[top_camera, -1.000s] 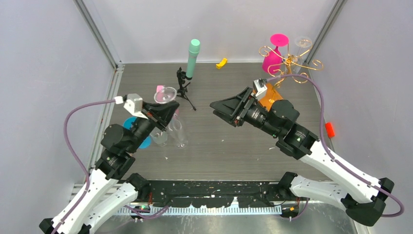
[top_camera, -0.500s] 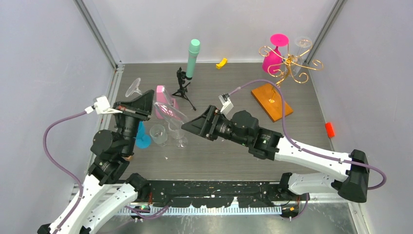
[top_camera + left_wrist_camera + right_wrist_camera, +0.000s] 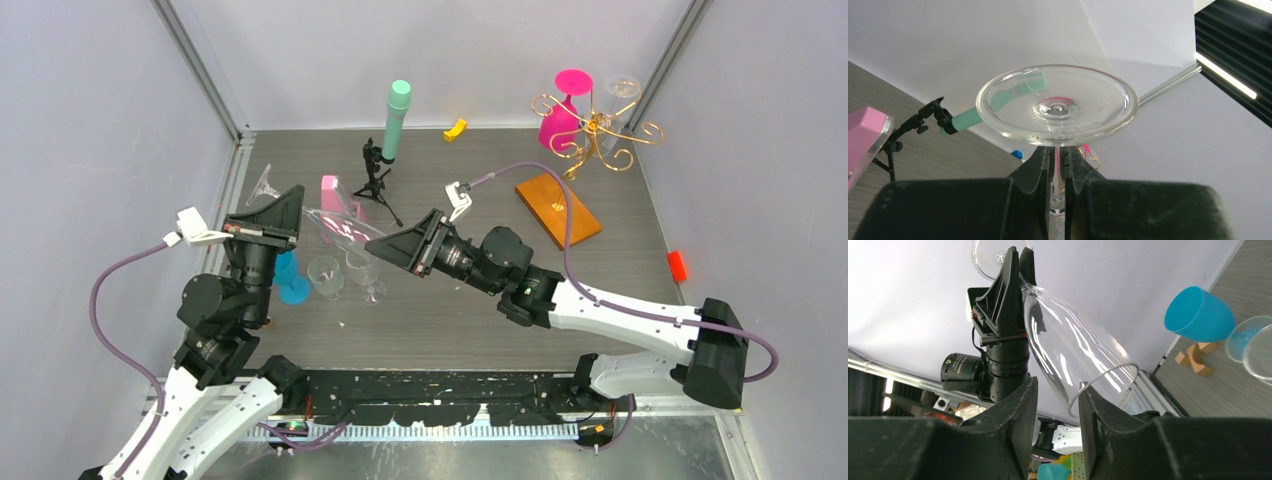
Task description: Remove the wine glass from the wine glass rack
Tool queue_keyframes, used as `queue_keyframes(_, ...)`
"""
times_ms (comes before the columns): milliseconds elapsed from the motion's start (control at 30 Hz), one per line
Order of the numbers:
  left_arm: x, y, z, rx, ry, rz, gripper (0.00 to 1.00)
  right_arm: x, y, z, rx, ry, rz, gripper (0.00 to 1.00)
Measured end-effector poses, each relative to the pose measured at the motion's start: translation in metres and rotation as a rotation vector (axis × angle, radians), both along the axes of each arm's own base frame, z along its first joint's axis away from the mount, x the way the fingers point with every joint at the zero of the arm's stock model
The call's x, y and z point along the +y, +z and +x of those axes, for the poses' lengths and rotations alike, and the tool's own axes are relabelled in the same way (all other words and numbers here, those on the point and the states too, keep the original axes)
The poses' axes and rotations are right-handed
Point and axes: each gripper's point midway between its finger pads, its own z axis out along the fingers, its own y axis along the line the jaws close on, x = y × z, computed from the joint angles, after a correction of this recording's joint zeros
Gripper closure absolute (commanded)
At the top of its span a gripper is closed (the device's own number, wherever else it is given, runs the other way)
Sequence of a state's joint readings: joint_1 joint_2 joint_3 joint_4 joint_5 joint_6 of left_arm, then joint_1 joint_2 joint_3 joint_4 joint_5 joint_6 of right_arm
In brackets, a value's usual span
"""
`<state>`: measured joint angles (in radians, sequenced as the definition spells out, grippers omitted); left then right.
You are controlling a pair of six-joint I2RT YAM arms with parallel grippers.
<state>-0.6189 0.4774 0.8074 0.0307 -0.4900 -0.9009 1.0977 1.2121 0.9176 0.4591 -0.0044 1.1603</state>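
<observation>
A clear wine glass point(image 3: 345, 228) lies on its side in the air at centre left. My left gripper point(image 3: 297, 196) is shut on its stem. In the left wrist view the stem runs up between the fingers point(image 3: 1040, 165) to the round foot point(image 3: 1057, 105). My right gripper point(image 3: 372, 250) reaches in from the right to the bowl's mouth. Seen from the right wrist, its jaws point(image 3: 1058, 387) stand partly apart, with the bowl's rim point(image 3: 1083, 385) at the right fingertip. The gold wine glass rack point(image 3: 598, 128) stands back right on its orange-brown base point(image 3: 558, 208), with a pink glass point(image 3: 560, 120) hanging from it.
A black mini tripod point(image 3: 375, 180) and a tall mint-green cylinder point(image 3: 396, 118) stand at the back. A pink block point(image 3: 329, 192), a blue cup point(image 3: 290, 280) and two clear glasses point(image 3: 325, 275) sit under the held glass. A yellow piece point(image 3: 455, 129) and a red piece point(image 3: 678, 266) lie apart.
The left arm swung the glass left and laid it over sideways. The right arm crossed from beside the rack base to the bowl's mouth, and its jaws have narrowed.
</observation>
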Motion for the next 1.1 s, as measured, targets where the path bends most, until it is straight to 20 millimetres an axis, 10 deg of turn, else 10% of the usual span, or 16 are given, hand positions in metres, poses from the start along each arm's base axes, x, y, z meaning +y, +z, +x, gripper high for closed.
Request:
queue_keyframes(300,0.007,0.003,0.0,0.02,0.012,-0.102,0.94,0.013,0.016,-0.008,-0.019,0.077,0.106,0.98)
queue_keyframes(533,0.0,-0.005,-0.004,0.04,-0.028,-0.056,0.39,0.003,0.034,-0.009,-0.074,0.045,0.131,1.0)
queue_keyframes(1100,-0.043,-0.047,-0.019,0.071,-0.238,0.353,0.02,-0.056,0.011,0.03,-0.139,-0.286,-0.313,1.0)
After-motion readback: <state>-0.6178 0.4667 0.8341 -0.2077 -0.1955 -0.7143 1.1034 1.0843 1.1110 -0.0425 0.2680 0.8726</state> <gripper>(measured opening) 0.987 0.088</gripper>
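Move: The wine glass hangs between the two hands: the shut left fingers hold its stem, its middle about 3 cm back, 4 cm right and 3 cm below them. From the right hand its middle is roughly 4 cm ahead, 7 cm left and 3 cm up, with the rim right at the open fingertips. Far below, a clear glass stands about 1 cm ahead and 3 cm left of the right hand, the pink box some 15 cm ahead and 9 cm left. Nudge the right gripper left and up about 3 cm, closing it to pinch the wine glass's rim while the left keeps the stem. Then open the left fingers wide and draw that hand down and right off the stem, about 5 cm each way. Carry the glass right and forward with the right hand, some 7 cm in all, sinking slightly and turning the wrist clockwise about 20 degrees. ##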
